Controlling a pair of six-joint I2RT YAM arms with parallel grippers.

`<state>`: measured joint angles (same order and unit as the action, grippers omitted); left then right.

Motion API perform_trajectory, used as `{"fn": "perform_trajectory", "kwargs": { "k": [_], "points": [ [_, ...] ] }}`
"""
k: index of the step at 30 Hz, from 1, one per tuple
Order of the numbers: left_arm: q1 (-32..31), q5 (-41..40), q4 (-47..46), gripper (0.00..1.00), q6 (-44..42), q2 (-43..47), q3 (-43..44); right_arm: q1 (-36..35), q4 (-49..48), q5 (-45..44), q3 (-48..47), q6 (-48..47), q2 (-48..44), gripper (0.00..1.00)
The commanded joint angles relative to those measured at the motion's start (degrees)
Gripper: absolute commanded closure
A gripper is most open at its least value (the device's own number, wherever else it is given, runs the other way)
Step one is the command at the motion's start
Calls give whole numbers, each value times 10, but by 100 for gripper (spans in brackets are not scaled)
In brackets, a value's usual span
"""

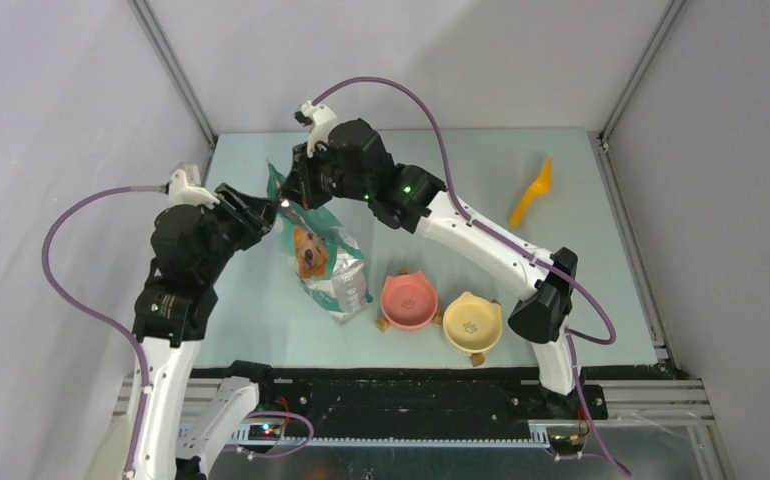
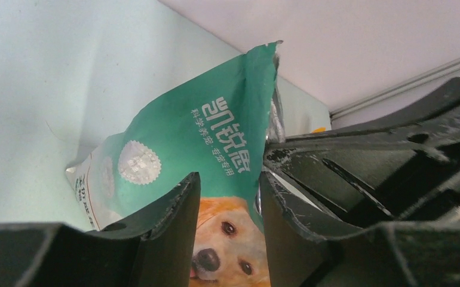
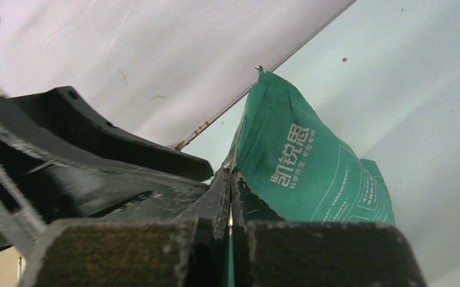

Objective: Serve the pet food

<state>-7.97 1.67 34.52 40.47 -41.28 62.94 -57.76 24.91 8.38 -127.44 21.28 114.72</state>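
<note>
The green-white foil bag (image 1: pixel 326 265) with a golden dog stands upright left of the table's middle. It also shows in the left wrist view (image 2: pixel 215 119) and the right wrist view (image 3: pixel 299 161). The pet food is hidden inside the bag. My right gripper (image 1: pixel 291 195) is shut on the bag's top edge, and a thin strip of foil is pinched between its jaws (image 3: pixel 230 179). My left gripper (image 1: pixel 266 212) is open at the bag's upper left. The dog print shows between its spread fingers (image 2: pixel 229 179), and I cannot tell whether they touch the bag.
A pink cat-eared bowl (image 1: pixel 408 300) and a yellow one (image 1: pixel 472 322) stand side by side near the front edge, right of the bag. An orange scoop (image 1: pixel 531 192) lies at the back right. Walls and frame rails close in the pale green table (image 1: pixel 461 170).
</note>
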Motion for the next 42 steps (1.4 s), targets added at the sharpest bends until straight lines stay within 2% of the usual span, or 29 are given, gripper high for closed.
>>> {"fn": "perform_trajectory", "kwargs": {
  "k": [1, 8, 15, 27, 36, 37, 40, 42],
  "points": [
    [5, 31, -8, 54, -4, -20, 4, -4, 1, 1, 5, -11, -35, 100],
    [4, -1, 5, 66, 2, -16, 0, -8, -5, -21, 13, -21, -42, 100],
    [4, 18, 5, 76, 6, -31, 0, -12, -9, -26, 14, -29, -49, 100],
    [3, 75, -53, 77, 50, -51, -31, -30, -2, -42, 6, -68, -51, 100],
    [-19, 73, -121, 76, 73, -48, -52, -31, 24, -32, -25, -83, -37, 100],
    [-23, 72, -124, 78, 73, -49, -52, -31, 27, -29, -27, -83, -36, 100],
    [-33, 48, -127, 98, 71, -53, -50, -32, 28, -22, -32, -86, -37, 100],
    [-44, 8, -104, 100, 61, -53, -42, -32, 28, -21, -33, -88, -39, 100]
  ]
}}
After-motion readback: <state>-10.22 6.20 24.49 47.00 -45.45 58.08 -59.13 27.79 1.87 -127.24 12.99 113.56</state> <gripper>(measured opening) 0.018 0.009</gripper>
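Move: The spot I want, the upper edge of the pet food bag just beside my right fingers, lies about 3 cm ahead of my half-open left hand, 2 cm to its right and 1 cm lower. From the left hand, the bag's body is some 8 cm right, 3 cm back and 14 cm down; the pink bowl is roughly 24 cm right, 5 cm back and 28 cm down. From my right hand, already pinching that edge, the spot is barely 1 cm to the left, 1 cm back and 2 cm down. I ease my left hand about 4 cm forward and right, sinking slightly before rising a little, and half close its fingers on the way to the bag's edge. Once in beside my right fingertips I shut them fully and pinch the film. My right hand keeps its pinch, tilting some 10 degrees and giving about 1 cm to the right. ##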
